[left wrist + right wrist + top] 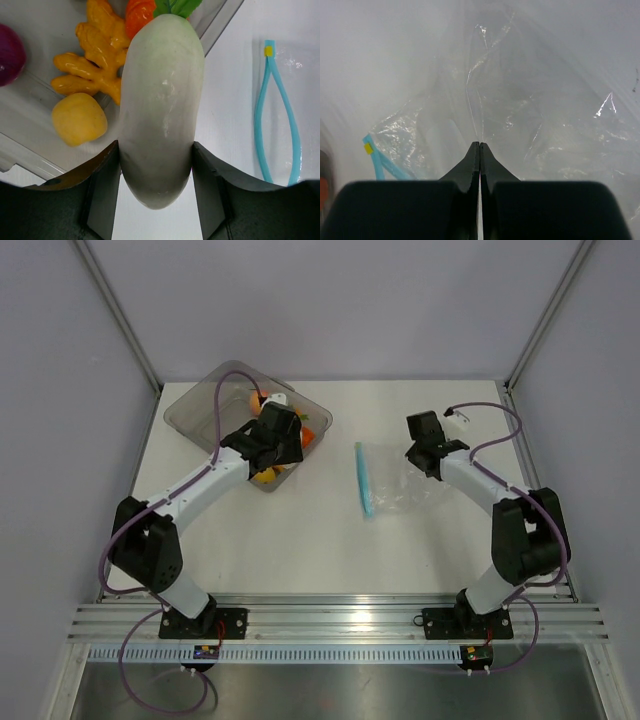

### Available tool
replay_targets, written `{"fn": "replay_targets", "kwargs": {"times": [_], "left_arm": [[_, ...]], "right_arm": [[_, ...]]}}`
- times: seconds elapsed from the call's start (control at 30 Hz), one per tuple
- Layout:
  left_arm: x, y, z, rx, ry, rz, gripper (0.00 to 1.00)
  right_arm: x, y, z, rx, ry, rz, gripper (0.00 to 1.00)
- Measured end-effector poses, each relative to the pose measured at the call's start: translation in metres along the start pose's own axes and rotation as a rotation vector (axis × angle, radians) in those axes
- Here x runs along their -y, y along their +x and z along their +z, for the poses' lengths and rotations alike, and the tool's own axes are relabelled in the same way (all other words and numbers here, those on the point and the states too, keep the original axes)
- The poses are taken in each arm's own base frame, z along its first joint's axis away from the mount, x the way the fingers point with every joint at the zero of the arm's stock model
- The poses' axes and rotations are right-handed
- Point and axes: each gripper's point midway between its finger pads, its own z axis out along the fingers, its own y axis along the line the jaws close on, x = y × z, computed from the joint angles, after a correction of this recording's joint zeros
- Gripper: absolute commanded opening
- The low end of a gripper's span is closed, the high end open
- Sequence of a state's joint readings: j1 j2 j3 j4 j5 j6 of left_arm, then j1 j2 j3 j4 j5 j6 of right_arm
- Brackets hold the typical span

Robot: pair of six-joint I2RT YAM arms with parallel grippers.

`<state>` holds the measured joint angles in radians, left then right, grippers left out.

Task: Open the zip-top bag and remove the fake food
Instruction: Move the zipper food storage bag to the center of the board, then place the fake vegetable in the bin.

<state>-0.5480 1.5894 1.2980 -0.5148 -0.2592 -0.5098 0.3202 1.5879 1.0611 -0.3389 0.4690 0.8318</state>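
Note:
My left gripper (pixel 156 147) is shut on a white radish (pixel 161 110) with green leaves, one piece of the fake food; both jaws press its sides. It hangs over the near corner of the grey tray (pixel 195 405), where my left gripper (pixel 280 430) shows from above. Inside the tray (pixel 35 150) lie a yellow knobbly piece (pixel 95 65), a yellow ball (pixel 79 119), a purple piece (pixel 10 52) and an orange piece (pixel 140 15). The clear zip-top bag (pixel 400 490) lies flat at centre right, its teal zip strip (pixel 277 110) parted. My right gripper (pixel 480 144) is shut on the bag's plastic (pixel 520 100) at its far edge.
The tray stands at the back left against the enclosure wall. Purple cables loop over both arms. The right gripper (pixel 425 445) sits near the table's back right, close to the frame post.

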Motion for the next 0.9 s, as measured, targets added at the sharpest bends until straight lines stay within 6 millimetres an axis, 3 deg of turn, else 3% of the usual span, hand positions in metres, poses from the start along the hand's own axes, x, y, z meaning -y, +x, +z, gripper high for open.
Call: {"fn": "replay_targets", "kwargs": {"times": [0.2,0.43,0.57,0.6,0.7,0.9], "left_arm": [[-0.025,-0.022,0.005,0.056,-0.045,-0.082,0.44],[-0.060,-0.052,0.013,0.110,-0.118,-0.154,0.44],[-0.074,-0.052,0.031,0.103,-0.180,-0.154,0.44],[-0.076,-0.052,0.036,0.096,-0.190,-0.151,0.44],[-0.079,-0.049,0.049,0.075,-0.209,-0.149,0.46],[-0.095,-0.046,0.059,0.053,-0.243,-0.162,0.53]], "right_arm": [[-0.039,-0.020,0.030,0.011,-0.001,0.011,0.00],[-0.050,-0.022,0.054,-0.001,0.011,-0.015,0.00],[-0.051,-0.025,0.064,-0.023,0.003,-0.014,0.28],[-0.051,-0.026,0.065,-0.030,-0.003,-0.012,0.51],[-0.055,-0.029,0.065,-0.045,-0.023,-0.011,0.71],[-0.063,-0.038,0.060,-0.043,-0.040,-0.014,0.80]]}}
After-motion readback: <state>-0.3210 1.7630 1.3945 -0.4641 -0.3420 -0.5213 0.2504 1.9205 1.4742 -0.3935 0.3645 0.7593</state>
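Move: From the left hand, still gripping the white radish, the tray's middle lies about 15 cm ahead and 13 cm left, some 10 cm below; in it the yellow potato is 5 cm ahead and 11 left, the orange pumpkin 16 straight ahead, the purple onion 13 ahead and 18 left. The right hand's shut fingers hold the bag, whose middle is roughly 6 cm left and 2 back, just below; its blue zip strip is 16 left, 2 back. Dragging the flat bag outward with shut fingers, the right hand goes forward about 9 cm and sinks slightly, then opens wide, frees the film and lifts a little. Meanwhile the left hand carries the radish left and forward in over the tray, some 12 cm, rising slightly then dipping, and turns about 15 degrees counter-clockwise, its grip unchanged. ##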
